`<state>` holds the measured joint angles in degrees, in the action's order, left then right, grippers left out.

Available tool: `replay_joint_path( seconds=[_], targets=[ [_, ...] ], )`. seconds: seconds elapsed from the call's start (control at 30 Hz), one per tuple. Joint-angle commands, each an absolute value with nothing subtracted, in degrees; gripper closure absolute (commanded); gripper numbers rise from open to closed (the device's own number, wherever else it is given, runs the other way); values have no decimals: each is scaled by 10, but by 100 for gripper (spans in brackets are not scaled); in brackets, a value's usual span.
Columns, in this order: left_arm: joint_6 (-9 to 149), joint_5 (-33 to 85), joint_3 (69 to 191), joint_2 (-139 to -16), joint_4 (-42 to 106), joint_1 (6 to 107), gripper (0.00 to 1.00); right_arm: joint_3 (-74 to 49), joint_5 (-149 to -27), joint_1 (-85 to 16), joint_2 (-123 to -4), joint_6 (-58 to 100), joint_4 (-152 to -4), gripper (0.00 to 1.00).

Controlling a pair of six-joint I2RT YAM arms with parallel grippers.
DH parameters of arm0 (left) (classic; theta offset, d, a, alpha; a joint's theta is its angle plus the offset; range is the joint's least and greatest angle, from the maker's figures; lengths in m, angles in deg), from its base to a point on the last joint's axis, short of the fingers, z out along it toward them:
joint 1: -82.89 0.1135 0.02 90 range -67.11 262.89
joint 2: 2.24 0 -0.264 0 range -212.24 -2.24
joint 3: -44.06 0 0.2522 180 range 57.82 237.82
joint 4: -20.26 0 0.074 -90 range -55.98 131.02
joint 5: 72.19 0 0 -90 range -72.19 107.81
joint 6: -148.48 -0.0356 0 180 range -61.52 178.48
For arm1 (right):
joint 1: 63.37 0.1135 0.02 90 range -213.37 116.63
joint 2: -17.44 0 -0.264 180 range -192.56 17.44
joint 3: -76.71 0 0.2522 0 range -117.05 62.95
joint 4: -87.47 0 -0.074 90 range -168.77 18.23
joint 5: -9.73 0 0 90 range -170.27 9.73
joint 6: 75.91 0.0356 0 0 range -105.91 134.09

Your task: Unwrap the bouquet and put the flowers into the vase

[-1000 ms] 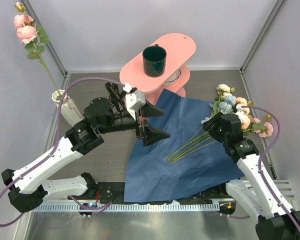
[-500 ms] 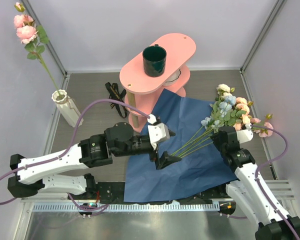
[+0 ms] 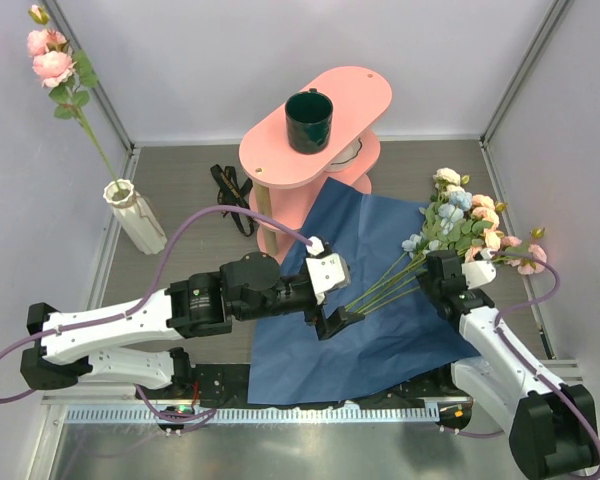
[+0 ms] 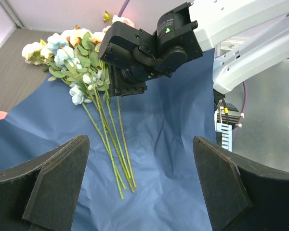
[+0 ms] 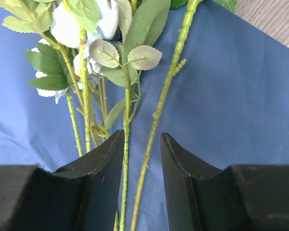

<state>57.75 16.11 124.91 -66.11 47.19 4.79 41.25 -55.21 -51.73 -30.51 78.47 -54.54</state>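
Note:
The flowers (image 3: 462, 222) lie loose on the flattened blue wrapping paper (image 3: 380, 340), heads to the right, green stems (image 3: 385, 285) pointing near-left. My right gripper (image 3: 432, 272) sits low over the stems just below the leaves. Its jaws are narrowed around two stems (image 5: 154, 120) with small gaps still showing (image 5: 142, 137). My left gripper (image 3: 337, 294) hovers wide open above the stem ends (image 4: 111, 149), nothing between its fingers (image 4: 139, 144). The cream ribbed vase (image 3: 132, 212) stands at the far left with one pink rose stem (image 3: 52, 60) in it.
A pink two-tier stand (image 3: 365, 85) at the back centre carries a dark green mug (image 3: 309, 120). The black ribbon (image 3: 230, 188) lies on the table left of the stand. Grey walls close in on both sides.
My left arm swung from beside the stand down and right to hover over the stem ends. The right gripper's jaws narrowed around the stems, which shifted slightly.

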Motion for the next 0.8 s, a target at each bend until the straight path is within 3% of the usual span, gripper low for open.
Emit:
replay_joint_path(
  seconds=[0.0,0.53,0.63,0.77],
  targets=[
    [567,142,1251,-651,459,43,8,434,-550,-526,-316,821,-602,59],
    [563,128,1247,-657,455,41,8,489,-564,-567,-329,848,-663,69],
    [561,124,1247,-660,455,41,7,494,-558,-570,-322,846,-666,75],
    [561,124,1247,-662,456,41,8,496,-557,-576,-291,834,-660,92]
  ],
)
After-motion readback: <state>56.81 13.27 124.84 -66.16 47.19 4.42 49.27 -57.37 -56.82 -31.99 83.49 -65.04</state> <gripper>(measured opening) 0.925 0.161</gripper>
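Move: The nearest part of the outermost rose stem lies about 4 cm below the right hand, level with it fore and aft and roughly 1 cm to its right. The other stems lie some 3 cm to the hand's left and 1 cm ahead, equally low; the nearest blue flower is about 10 cm ahead and 4 cm left. From the left hand, the outermost stem is some 15 cm ahead, 25 cm right and 33 cm below. The right hand sinks some 3 cm, eases 1 cm right, then closes its fingertips, pinching the outermost stem. ##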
